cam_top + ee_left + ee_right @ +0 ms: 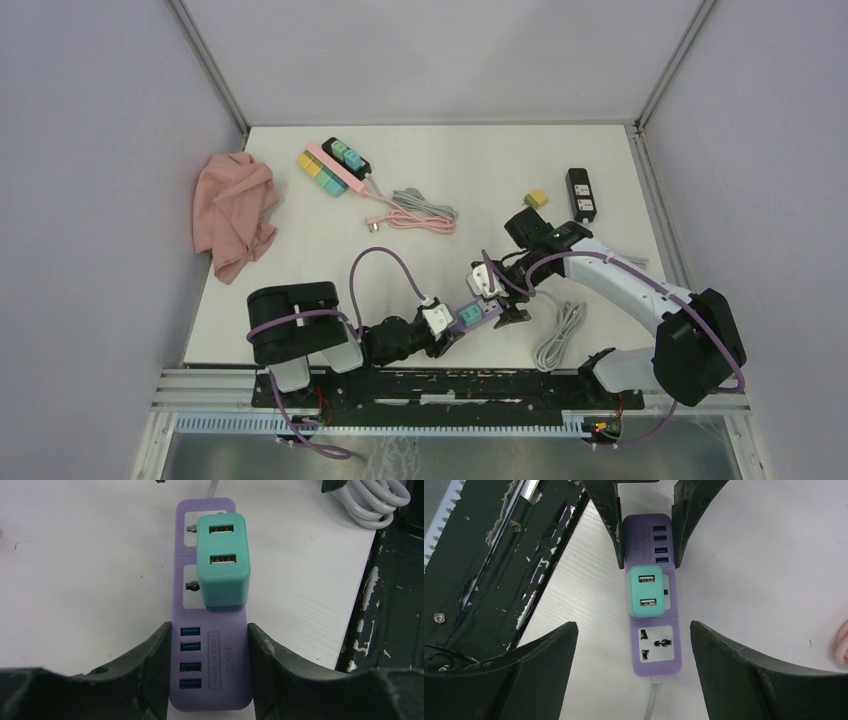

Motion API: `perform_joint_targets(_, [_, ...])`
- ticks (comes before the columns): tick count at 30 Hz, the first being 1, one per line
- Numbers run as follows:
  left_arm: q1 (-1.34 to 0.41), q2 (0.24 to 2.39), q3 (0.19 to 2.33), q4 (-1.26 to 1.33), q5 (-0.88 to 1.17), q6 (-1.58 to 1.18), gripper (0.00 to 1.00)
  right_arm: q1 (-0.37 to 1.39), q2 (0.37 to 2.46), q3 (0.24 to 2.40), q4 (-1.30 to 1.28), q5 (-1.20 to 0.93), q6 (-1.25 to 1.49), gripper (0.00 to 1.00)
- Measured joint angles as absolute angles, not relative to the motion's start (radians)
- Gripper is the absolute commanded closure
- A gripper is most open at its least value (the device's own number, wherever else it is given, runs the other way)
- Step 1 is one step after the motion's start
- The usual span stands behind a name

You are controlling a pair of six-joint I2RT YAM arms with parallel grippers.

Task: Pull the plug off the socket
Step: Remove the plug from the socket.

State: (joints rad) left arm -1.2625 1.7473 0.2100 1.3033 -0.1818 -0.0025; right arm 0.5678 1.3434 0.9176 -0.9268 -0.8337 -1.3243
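A purple socket strip lies near the table's front edge with a teal plug seated in its middle outlet. My left gripper is shut on the strip's USB end, its fingers pressed against both long sides. In the right wrist view the same plug sits on the socket strip. My right gripper hangs open over the strip's cord end, jaws well apart on either side and touching nothing. From above, both grippers, left and right, meet over the strip.
The strip's grey cord coils to the right. At the back lie a pink cloth, two more power strips with cables, a yellow block and a black device. A black rail borders the near edge.
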Motion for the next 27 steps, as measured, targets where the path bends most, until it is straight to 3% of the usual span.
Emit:
perform_joint_targets(16, [-1.262, 1.75, 0.21, 1.306, -0.181, -0.002, 0.97, 0.641, 1.36, 0.898, -0.862, -0.782, -1.279, 0.15])
perform_joint_targets(22, [-1.262, 1.753, 0.21, 1.311, -0.181, -0.002, 0.97, 0.707, 1.385, 0.882, -0.793, -0.739, -1.222, 0.35])
perform_joint_targets(27, [-1.262, 1.753, 0.21, 1.311, -0.18, -0.002, 0.97, 0.743, 1.399, 0.879, -0.74, -0.692, -1.178, 0.65])
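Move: The plug on the purple socket is about 4 cm to my right hand's left, 2 cm back and some 5 cm below it, between my open fingers' line and the left hand. The strip's empty socket lies right under my right hand, about 7 cm down; the coiled grey cable is roughly 14 cm to its right and 6 cm back. From my left hand, which already grips the strip's USB end, the plug stands about 4 cm right, 2 cm ahead and slightly higher. With my left hand keeping its pinch on the strip's USB end without moving, I bring my right hand down and left onto the plug, roughly 3 cm each way, slowly at first and then faster. Its fingers tip about 5 degrees steeper, and late in the descent they close from wide to about half open, one on each side of the plug. ##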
